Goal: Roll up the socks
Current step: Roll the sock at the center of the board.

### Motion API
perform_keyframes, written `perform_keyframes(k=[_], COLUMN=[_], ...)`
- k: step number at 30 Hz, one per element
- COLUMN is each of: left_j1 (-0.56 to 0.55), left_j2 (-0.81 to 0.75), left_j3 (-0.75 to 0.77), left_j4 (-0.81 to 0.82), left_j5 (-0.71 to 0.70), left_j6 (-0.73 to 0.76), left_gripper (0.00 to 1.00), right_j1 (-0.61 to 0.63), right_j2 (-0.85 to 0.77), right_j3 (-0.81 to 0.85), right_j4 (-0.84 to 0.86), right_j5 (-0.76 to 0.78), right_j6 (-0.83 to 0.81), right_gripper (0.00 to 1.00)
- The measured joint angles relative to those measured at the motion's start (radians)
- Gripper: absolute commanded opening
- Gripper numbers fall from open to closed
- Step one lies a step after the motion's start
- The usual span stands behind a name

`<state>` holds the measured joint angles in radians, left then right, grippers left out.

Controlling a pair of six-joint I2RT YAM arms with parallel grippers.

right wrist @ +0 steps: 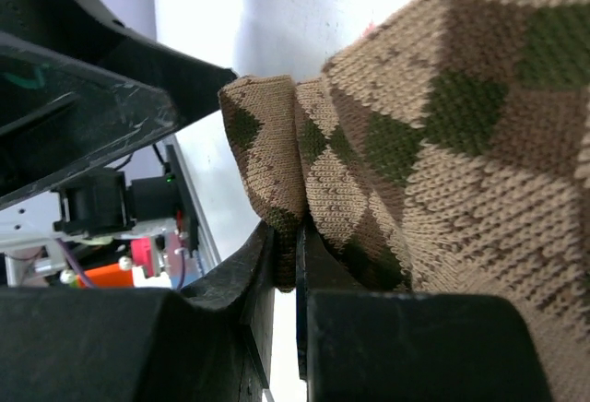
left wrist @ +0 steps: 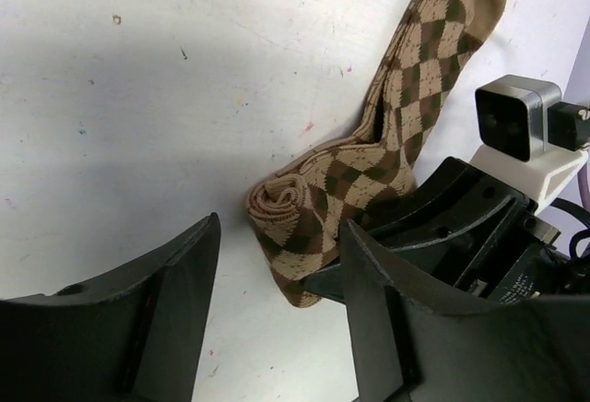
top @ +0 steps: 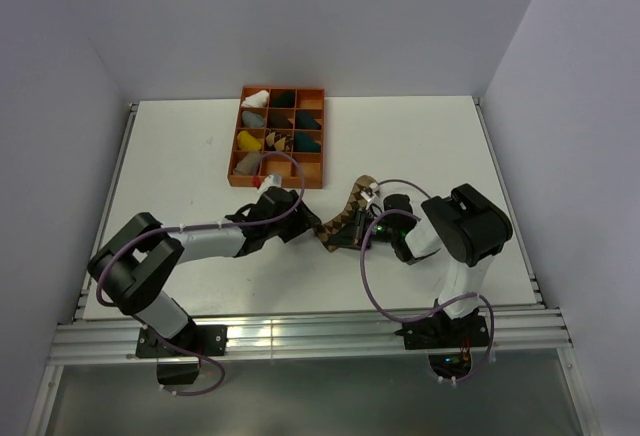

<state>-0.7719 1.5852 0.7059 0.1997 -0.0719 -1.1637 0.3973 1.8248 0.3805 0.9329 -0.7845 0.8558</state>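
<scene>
A tan-and-dark-brown argyle sock (top: 347, 214) lies slanted on the white table between the two arms. Its lower end is wound into a small roll (left wrist: 281, 201), and the rest stretches away flat (left wrist: 415, 98). My right gripper (right wrist: 297, 245) is shut on a fold of the sock (right wrist: 433, 135) beside the roll; in the top view it sits at the sock's lower right (top: 356, 232). My left gripper (left wrist: 277, 319) is open, its fingers (left wrist: 171, 296) straddling the roll, not yet closed on it. From above it sits left of the sock (top: 303, 222).
An orange compartment tray (top: 300, 183) with several coloured sock bundles stands behind the left gripper. The right wrist's camera block (left wrist: 516, 116) is close to the sock. The metal rail (top: 300, 336) runs along the table's near edge.
</scene>
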Motion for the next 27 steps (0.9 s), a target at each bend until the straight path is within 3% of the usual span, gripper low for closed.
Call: perform_keyframes(k=[8,21,25,27], left_j1=[0.000,-0.020,-0.025,-0.025], left_j2=[0.060,0.121,0.148,0.156], left_j3=[0.001,0.029,0.056,0.070], left_j4=[0.022,0.074,0.063,0.045], left_j5=[0.025,0.052,0.053,0.053], left_j6=[0.000,-0.001,-0.004,-0.006], left_gripper=[0.49,0.45,0.31,0.15], right_j1=[-0.012,-0.014,-0.015,-0.016], right_j2=[0.018,0.018,0.018,0.013], right_j3=[-0.022,-0.022,-0.022,-0.022], right_j4=[0.055,0.053,0.047,0.041], right_j5=[-0.019,-0.018,-0.018,-0.017], right_j6=[0.034,0.034,0.029,0.019], right_gripper=[0.00,0.00,0.04,0.12])
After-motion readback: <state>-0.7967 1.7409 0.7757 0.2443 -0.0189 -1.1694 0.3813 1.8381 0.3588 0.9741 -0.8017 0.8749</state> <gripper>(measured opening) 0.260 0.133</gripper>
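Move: The coiled start of the sock roll lies about 3 cm to the right of my left hand, level with it fore and aft, and some 3 cm below. My right gripper, pinching the sock, sits about 5 cm to the right and 3 cm back of my left hand; the sock's unrolled far end is about 10 cm ahead and 11 cm to the right of it. From my right hand, the roll is about 2 cm left and 3 cm ahead, roughly at its height. I sink my half-open left hand about 2 cm beside the roll, then slide it nearly 3 cm to the right until its fingers stand either side of the coil, and late on I narrow them around it. My right hand stays in place, still pinching the sock. ##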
